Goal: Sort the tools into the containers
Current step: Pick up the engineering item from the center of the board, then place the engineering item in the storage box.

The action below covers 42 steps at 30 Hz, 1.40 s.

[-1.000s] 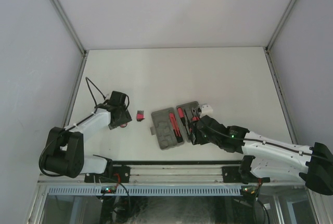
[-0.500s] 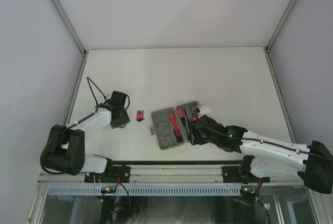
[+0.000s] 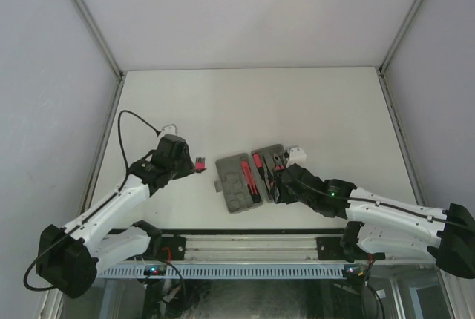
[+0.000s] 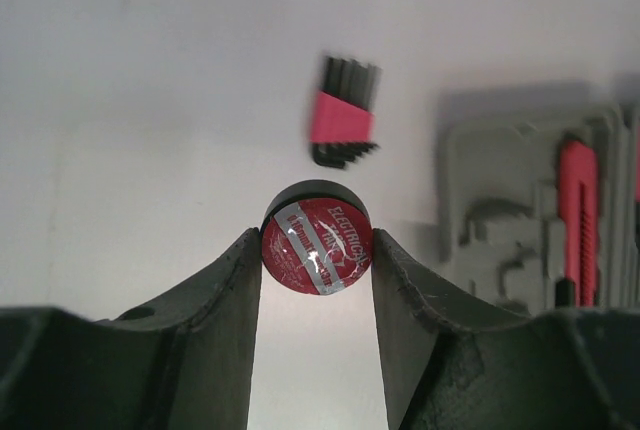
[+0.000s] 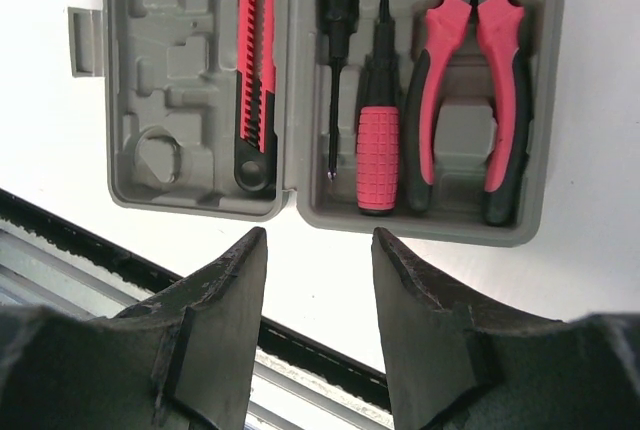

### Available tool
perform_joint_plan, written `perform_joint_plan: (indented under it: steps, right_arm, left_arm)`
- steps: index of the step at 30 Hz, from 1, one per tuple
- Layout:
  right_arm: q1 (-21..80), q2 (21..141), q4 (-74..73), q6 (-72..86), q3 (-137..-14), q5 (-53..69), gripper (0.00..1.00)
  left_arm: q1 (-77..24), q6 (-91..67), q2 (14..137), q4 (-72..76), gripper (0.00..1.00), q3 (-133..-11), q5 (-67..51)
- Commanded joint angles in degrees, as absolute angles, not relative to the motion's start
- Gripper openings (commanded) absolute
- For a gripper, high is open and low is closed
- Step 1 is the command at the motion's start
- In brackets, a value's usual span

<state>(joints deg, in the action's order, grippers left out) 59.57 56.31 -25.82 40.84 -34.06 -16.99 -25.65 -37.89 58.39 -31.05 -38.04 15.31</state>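
My left gripper (image 4: 316, 247) is shut on the small round red disc (image 4: 318, 250), a roll labelled as electrical tape, pinched at its fingertips above the table. The red-and-black comb-like piece (image 4: 343, 116) (image 3: 199, 164) lies just beyond it. The grey tool case (image 3: 236, 193) (image 5: 190, 195) lies open. It holds a red-black knife (image 5: 258, 60), a long thin screwdriver (image 5: 338, 20), a short driver (image 5: 378, 140) and red-handled pliers (image 5: 475, 70). My right gripper (image 5: 318, 250) (image 3: 277, 185) stands open at the case's near edge, with nothing between its fingers.
A black rail (image 3: 245, 231) runs along the table's near edge, just below the right gripper. White walls enclose the table on the left, back and right. The case's left half (image 4: 500, 220) has unfilled moulded slots.
The left gripper closed on the red disc and lifted it off the table, and the arm swung out toward the comb-like piece. The right arm barely moved.
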Motion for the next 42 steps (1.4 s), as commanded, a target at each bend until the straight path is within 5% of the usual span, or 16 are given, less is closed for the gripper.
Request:
perform_joint_plan:
  steps: [1,14,42]
  right_arm:
    - [59.25,54.05,-25.38,42.74,-34.19,-21.0,0.46]
    - [59.16,52.08,-25.76,44.81,-32.37,-21.45,0.46]
    - [58.45,51.08,-26.16,45.13,-31.21,-20.47,0.46]
  left_arm:
    - [-34.16,-38.17,56.12,-32.0,0.44,-39.18,14.75]
    - [-58.29,-44.74,70.4,-28.93,0.43,-46.18,16.64]
    - [-63.59,-42.96,84.85,-33.53,0.46,-51.68,13.49]
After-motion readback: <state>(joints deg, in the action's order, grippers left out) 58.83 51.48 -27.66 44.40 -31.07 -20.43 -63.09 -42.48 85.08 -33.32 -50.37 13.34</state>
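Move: The electrical tape is already pinched in my left hand, some 8 cm above the board. Its round recess, near the lower left corner of the case's left half, lies about 17 cm to the right and 10 cm back. The brush head is roughly 5 cm right and 3 cm ahead of that hand; the cutter, already in the case, sits 22 cm right and 4 cm back. From my right hand the recess is about 13 cm left and level with it. I carry the tape with my left hand to the right and back, roughly 17 cm across and 10 cm towards me, going nearly level at first and then sinking about 5 cm to hang low over the recess corner of the case. On the way I turn the wrist some 35 degrees clockwise and tip the fingers steeper, keeping my grip; my right hand edges about 2 cm right. ##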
